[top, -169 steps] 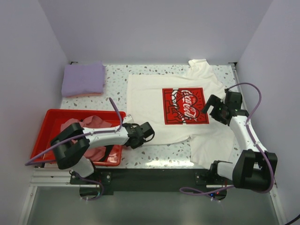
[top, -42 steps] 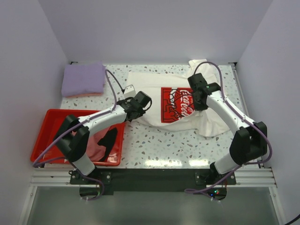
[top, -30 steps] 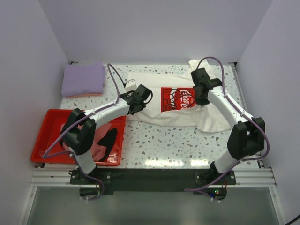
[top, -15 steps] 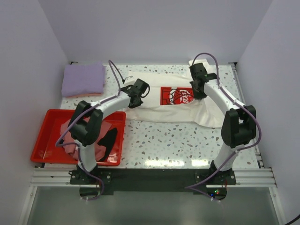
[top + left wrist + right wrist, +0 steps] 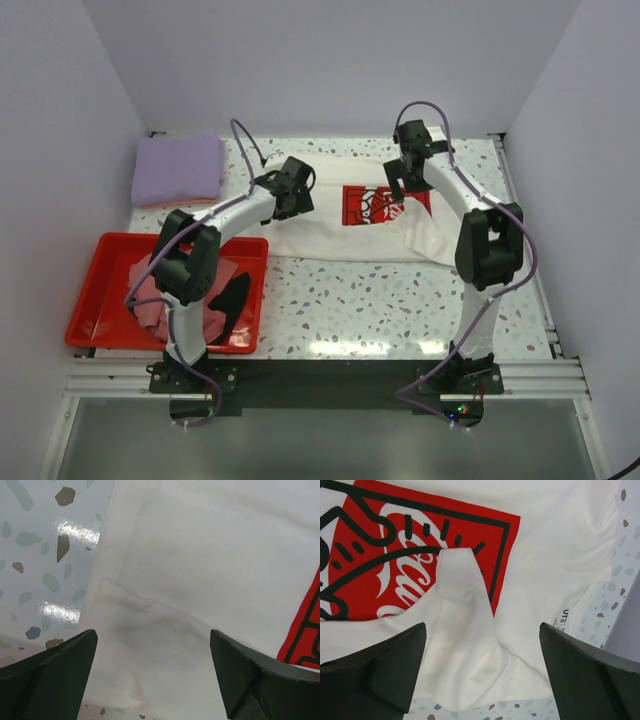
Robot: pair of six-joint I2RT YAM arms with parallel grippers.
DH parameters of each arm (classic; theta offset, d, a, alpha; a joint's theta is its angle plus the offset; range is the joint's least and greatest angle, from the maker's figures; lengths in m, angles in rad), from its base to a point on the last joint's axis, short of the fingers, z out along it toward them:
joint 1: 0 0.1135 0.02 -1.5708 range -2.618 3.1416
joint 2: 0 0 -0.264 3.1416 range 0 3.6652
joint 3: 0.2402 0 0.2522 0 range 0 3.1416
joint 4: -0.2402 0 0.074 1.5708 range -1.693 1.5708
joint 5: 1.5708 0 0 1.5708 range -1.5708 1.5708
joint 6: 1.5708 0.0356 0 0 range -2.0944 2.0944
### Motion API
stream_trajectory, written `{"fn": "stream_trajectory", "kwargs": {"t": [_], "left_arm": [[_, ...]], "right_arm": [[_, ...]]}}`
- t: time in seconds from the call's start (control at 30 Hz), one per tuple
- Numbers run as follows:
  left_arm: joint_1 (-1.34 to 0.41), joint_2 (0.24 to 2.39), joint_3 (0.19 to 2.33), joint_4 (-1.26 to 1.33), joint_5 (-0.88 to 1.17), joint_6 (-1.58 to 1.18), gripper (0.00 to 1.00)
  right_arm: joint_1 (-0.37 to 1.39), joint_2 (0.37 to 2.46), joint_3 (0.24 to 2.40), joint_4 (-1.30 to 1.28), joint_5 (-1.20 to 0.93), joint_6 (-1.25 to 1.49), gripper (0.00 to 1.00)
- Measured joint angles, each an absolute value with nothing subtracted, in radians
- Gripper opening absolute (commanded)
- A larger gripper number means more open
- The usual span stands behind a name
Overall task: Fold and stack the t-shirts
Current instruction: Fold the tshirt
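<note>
A cream-white t-shirt point(image 5: 340, 225) with a red chest print point(image 5: 375, 203) lies folded over on itself at the back middle of the table. My left gripper point(image 5: 296, 192) hangs open over its left edge, and the left wrist view shows plain white cloth point(image 5: 200, 570) lying flat below the spread fingers point(image 5: 55, 675). My right gripper point(image 5: 398, 180) is open above the print, where a small peak of white cloth point(image 5: 457, 575) stands on the red print point(image 5: 385, 555) between the fingers point(image 5: 590, 670), untouched. A folded lavender t-shirt point(image 5: 178, 168) lies at the back left.
At the front left a red tray point(image 5: 85, 310) holds a pink t-shirt point(image 5: 150, 300) and a black one point(image 5: 235, 295). White walls close in the back and both sides. Speckled tabletop point(image 5: 380, 300) lies in front of the shirt.
Both grippers carried the white shirt's near edge toward the back, folding it over, then opened and let go. The released cloth now lies on the shirt.
</note>
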State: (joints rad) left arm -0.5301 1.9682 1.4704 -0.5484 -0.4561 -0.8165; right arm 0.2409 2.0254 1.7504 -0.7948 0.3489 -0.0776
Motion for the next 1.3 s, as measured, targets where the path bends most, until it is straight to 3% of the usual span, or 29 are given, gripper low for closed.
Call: {"fn": "stream_trajectory", "kwargs": {"t": [0.17,0.4,0.57,1.0,1.3], "left_arm": [[-0.537,1.89,1.423,-0.509,-0.394,-0.812,1.0],[-0.598,1.833,1.308,-0.434,-0.329,-0.808,1.0],[-0.609,1.834,1.216,-0.409,-0.297,-0.811,1.0],[-0.601,1.839,1.176,-0.38,-0.313,-0.819,1.0],[-0.587,1.839,1.149,-0.381,-0.325,-0.818,1.0]], "right_arm": [[0.241,1.901,1.654,-0.802,0.272,-0.013,0.99],[0.268,1.56,1.293,-0.775,-0.035,0.091,0.99],[0.313,1.586,1.19,-0.728,-0.181,0.136,0.99],[0.29,1.839,1.263,-0.683,0.015,0.164,0.99],[0.083,1.903,1.415,-0.673,0.206,0.131,0.99]]}}
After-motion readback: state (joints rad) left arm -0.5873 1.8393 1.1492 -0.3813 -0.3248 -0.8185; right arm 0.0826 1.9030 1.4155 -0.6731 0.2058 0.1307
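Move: The near-left corner of my folded t-shirt lies about 9 cm back from my left hand, 4 cm to its left and 6 cm below; the red bin's middle is some 17 cm back and 23 cm left. From my right hand the collar end is about 5 cm back, 10 cm right and 10 cm down. The turned-over near sleeve lies almost beneath that hand, a touch back and right, and the red print's middle 2 cm ahead, 4 cm left. With fingers wide open throughout, I swing my right hand back about 15 cm and left over the near fold, rolling its left side up some 30 degrees, then sink and sweep rightward and forward towards the collar end as the roll eases. My left hand hops up, back and right, then settles low over the near-left corner, about 7 cm back from its start. ##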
